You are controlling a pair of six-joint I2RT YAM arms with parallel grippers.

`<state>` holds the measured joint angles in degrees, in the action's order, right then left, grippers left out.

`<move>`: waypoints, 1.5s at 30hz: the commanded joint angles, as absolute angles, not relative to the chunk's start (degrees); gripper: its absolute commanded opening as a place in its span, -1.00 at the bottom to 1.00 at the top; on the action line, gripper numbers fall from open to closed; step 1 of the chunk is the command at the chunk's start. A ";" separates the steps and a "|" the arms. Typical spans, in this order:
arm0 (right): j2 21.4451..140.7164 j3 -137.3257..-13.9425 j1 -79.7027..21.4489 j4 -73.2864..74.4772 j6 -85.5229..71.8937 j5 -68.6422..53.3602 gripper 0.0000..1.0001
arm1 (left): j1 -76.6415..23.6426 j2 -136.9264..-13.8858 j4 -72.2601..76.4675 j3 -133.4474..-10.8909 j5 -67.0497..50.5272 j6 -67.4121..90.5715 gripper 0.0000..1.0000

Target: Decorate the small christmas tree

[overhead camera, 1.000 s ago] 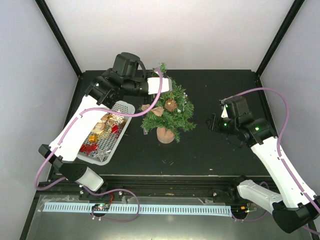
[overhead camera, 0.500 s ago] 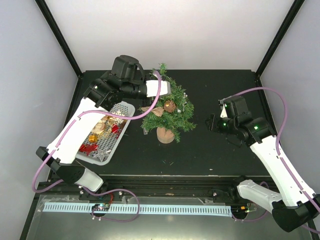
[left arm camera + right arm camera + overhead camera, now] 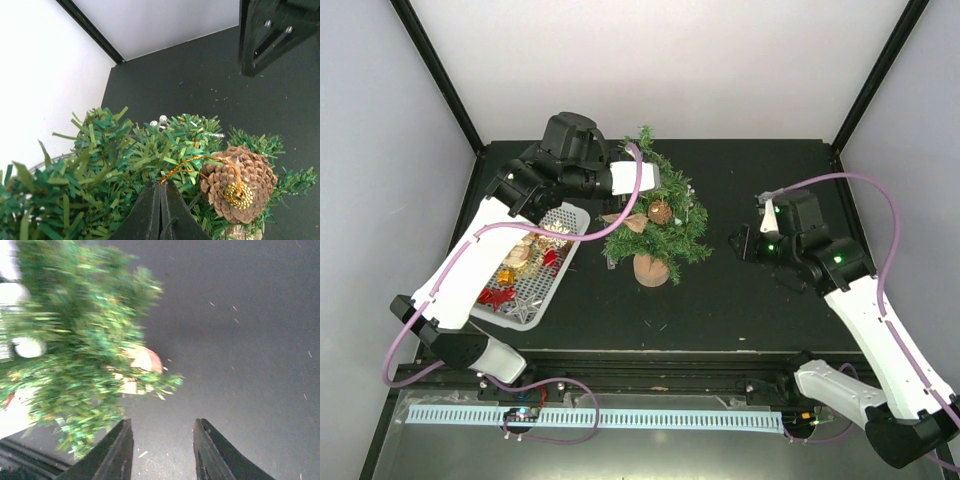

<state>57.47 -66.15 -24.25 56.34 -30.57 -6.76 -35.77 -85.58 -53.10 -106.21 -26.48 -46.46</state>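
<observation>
The small christmas tree [image 3: 665, 235] stands mid-table on its tan round base [image 3: 651, 269]. My left gripper [image 3: 654, 190] reaches over the top of the tree from the left. In the left wrist view it [image 3: 161, 183] is shut on the gold string loop [image 3: 192, 164] of a brown pine cone ornament [image 3: 239, 182], which rests against the green branches [image 3: 115, 165]. From above, the pine cone [image 3: 660, 211] sits about midway up the tree. My right gripper [image 3: 741, 245] hovers right of the tree. It [image 3: 162, 429] is open and empty, with the blurred tree [image 3: 80, 345] ahead on its left.
A white perforated basket [image 3: 526, 321] left of the tree holds several gold and red ornaments [image 3: 520, 257]. A tan bow-like ornament [image 3: 628, 221] hangs on the tree's left side. Black frame posts and white walls close in the dark table [image 3: 760, 300].
My right gripper has moved a little left toward the tree and its jaws have narrowed slightly. The left gripper has shifted slightly over the treetop, still pinching the string.
</observation>
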 commanded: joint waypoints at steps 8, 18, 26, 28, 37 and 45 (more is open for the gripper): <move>56.91 -77.92 -24.64 44.21 -21.35 -29.93 -0.65 | -36.40 -83.66 -52.93 -105.21 -23.77 -46.93 -0.97; 62.48 -84.54 -31.00 46.56 -16.87 -35.47 -0.69 | -36.30 -83.58 -52.83 -105.46 -22.35 -47.09 -0.97; 68.79 -89.21 -38.90 52.14 -12.53 -37.22 -0.72 | -36.35 -84.01 -52.50 -105.71 -22.14 -47.07 -0.97; 69.78 -89.17 -39.81 52.64 -12.23 -37.16 -0.74 | -36.34 -84.18 -52.39 -105.73 -22.20 -47.01 -0.97; 71.51 -86.62 -39.87 50.85 -12.20 -32.24 -0.80 | -36.31 -84.20 -52.47 -106.00 -22.40 -46.76 -0.97; 73.56 -86.84 -39.89 48.78 -12.98 -26.92 -0.82 | -36.34 -84.11 -52.43 -105.91 -22.38 -46.66 -0.97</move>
<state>72.86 -86.85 -39.62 51.37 -12.93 -30.55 -36.07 -84.75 -53.08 -104.95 -22.92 -46.44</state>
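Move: From the right gripper the pine cone hangs about 18 cm to the left, 1 cm farther out and some 10 cm higher, on the near side of the tree. The burlap bow sits roughly 5 cm to the left of the cone and a little lower; the tree's pot stands about 18 cm left of the right hand, 4 cm ahead and some 17 cm below. The left gripper already pinches the cone's gold cord, the cone lying about 5 cm back, 2 cm right and 3 cm below it. Swing the right gripper up and left towards the pine cone, rising about 14 cm early on, drawing back a little, then dipping some 5 cm and easing slightly forward beside the cone, 15 cm left of its start. Turn it about 45 degrees counter-clockwise and nearly shut the empty fingers on the way. Keep the left gripper pinching the cord almost still. ##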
